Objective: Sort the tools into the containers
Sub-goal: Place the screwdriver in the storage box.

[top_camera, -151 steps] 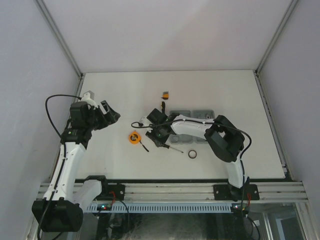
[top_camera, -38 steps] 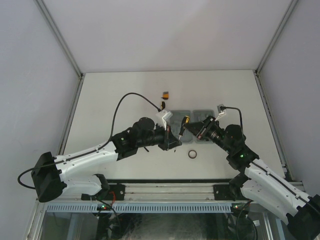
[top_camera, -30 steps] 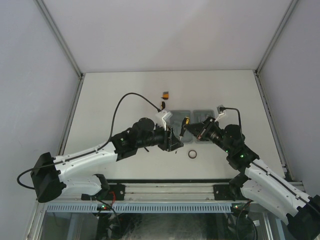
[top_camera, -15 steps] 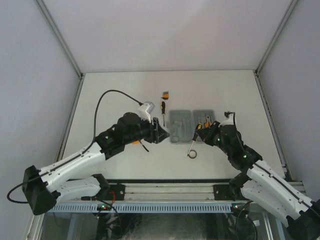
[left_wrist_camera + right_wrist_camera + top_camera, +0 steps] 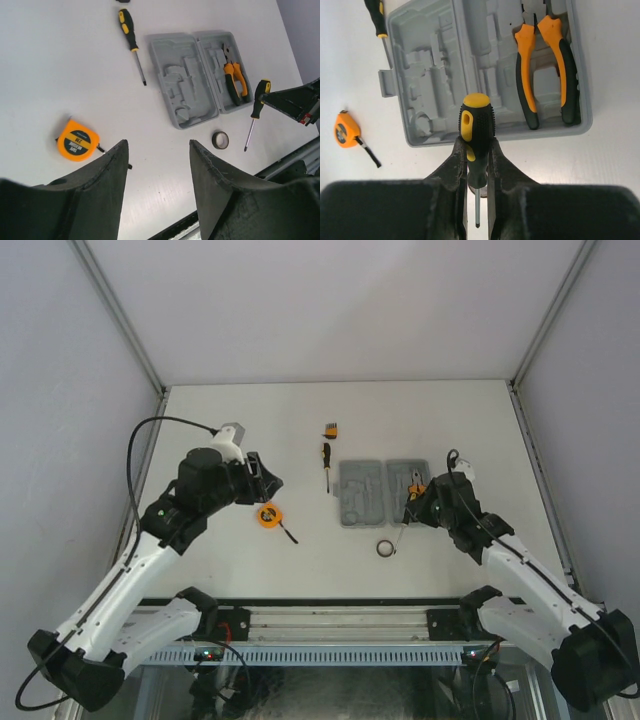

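The grey hinged case (image 5: 362, 496) lies open, with the orange-handled pliers (image 5: 414, 480) in its right half. My right gripper (image 5: 409, 504) is shut on a black-and-yellow screwdriver (image 5: 476, 127). It holds the tool above the case's near edge (image 5: 445, 60), shaft pointing back toward me. My left gripper (image 5: 262, 477) hangs open and empty over the table's left side, just beyond the round orange tape measure (image 5: 267, 516). A second screwdriver (image 5: 325, 458) and a tiny orange-black block (image 5: 331, 428) lie left of and behind the case. The black ring (image 5: 385, 549) sits in front of it.
In the left wrist view, the tape measure (image 5: 77, 140), loose screwdriver (image 5: 131, 37), case (image 5: 180, 75), pliers (image 5: 233, 80), ring (image 5: 220, 140) and held screwdriver (image 5: 257, 102) all show. White walls close off the table at the back and sides, and a metal rail runs along the near edge.
My left gripper has opened and swung away left from the case to above the tape measure. My right gripper, still holding the screwdriver, has risen and moved far right over the case's near right side.
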Robot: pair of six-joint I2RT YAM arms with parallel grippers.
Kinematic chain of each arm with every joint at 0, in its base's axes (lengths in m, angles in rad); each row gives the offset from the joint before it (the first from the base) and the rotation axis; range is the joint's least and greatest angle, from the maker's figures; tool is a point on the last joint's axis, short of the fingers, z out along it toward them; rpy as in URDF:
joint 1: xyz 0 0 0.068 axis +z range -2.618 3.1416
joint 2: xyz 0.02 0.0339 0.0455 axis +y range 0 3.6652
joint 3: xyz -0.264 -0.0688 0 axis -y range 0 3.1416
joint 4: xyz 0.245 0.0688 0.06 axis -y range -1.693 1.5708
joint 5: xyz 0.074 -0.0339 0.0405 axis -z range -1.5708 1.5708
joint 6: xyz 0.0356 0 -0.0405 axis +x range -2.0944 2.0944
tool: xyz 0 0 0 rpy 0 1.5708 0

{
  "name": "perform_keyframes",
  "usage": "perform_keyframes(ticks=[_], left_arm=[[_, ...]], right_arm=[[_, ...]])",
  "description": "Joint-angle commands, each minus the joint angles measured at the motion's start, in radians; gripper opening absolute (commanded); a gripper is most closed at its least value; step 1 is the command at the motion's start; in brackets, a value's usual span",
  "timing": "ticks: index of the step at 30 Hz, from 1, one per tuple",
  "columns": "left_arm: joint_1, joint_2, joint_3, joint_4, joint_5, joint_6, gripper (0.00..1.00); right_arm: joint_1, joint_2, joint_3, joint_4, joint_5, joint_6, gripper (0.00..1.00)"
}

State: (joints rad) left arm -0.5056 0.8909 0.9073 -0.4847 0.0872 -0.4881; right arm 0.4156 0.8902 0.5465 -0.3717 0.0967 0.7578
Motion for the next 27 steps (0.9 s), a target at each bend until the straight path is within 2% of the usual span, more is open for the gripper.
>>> perform_keyframes(ticks=[1,8,10,11,15,27], left_arm=[[0.062,-0.051,0.065,-0.058,-0.015,0.073,0.57],[0.096,-0.028,0.026,-0.034,-0.037,0.059,0.57],[0.098,-0.051,0.002,-0.034,-0.175,0.027,0.57],[0.116,-0.067,-0.022,-0.023,-0.201,0.014,0.57],[0.162,-0.115,-0.047,0.002,-0.179,0.029,0.58],[0.170,-0.104,-0.048,-0.011,-0.152,0.044,0.59]], right_arm=[[-0.026,0.067,0.082,0.053,0.023,-0.115,0.00],[-0.071,0.250,0.211,0.094,-0.026,-0.273,0.00],[-0.073,0.305,0.245,0.112,-0.029,-0.312,0.00],[-0.077,0.335,0.265,0.121,-0.041,-0.327,0.00],[-0.096,0.452,0.352,0.129,-0.066,-0.364,0.00],[-0.126,0.753,0.584,0.051,-0.158,-0.447,0.00]])
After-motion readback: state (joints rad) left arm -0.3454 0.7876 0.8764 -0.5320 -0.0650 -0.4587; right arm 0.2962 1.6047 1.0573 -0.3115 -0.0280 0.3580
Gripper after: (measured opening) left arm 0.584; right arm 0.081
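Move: Roughly 7 cm ahead of the right hand, 2 cm to its right and 10 cm below lies the middle of the storage box's right half, where the held screwdriver is going. The pliers lie in it, about 6 cm ahead and 4 cm right of the hand. The box's empty left half is 7 cm ahead and 11 cm left; the tape roll is 8 cm back and 5 cm left. From the left hand, the right half is about level, 36 cm right and 24 cm below. Carrying the screwdriver by its handle, the right hand sweeps forward about 13 cm over the box's right half, dipping some 2 cm near the end. Its wrist turns counter-clockwise about 15 degrees and lets its left side drop as much, bringing the shaft into line with the box's length, while the grip stays shut. The empty left hand backs off to its left, 7 cm farther from the box, fingers still open. ##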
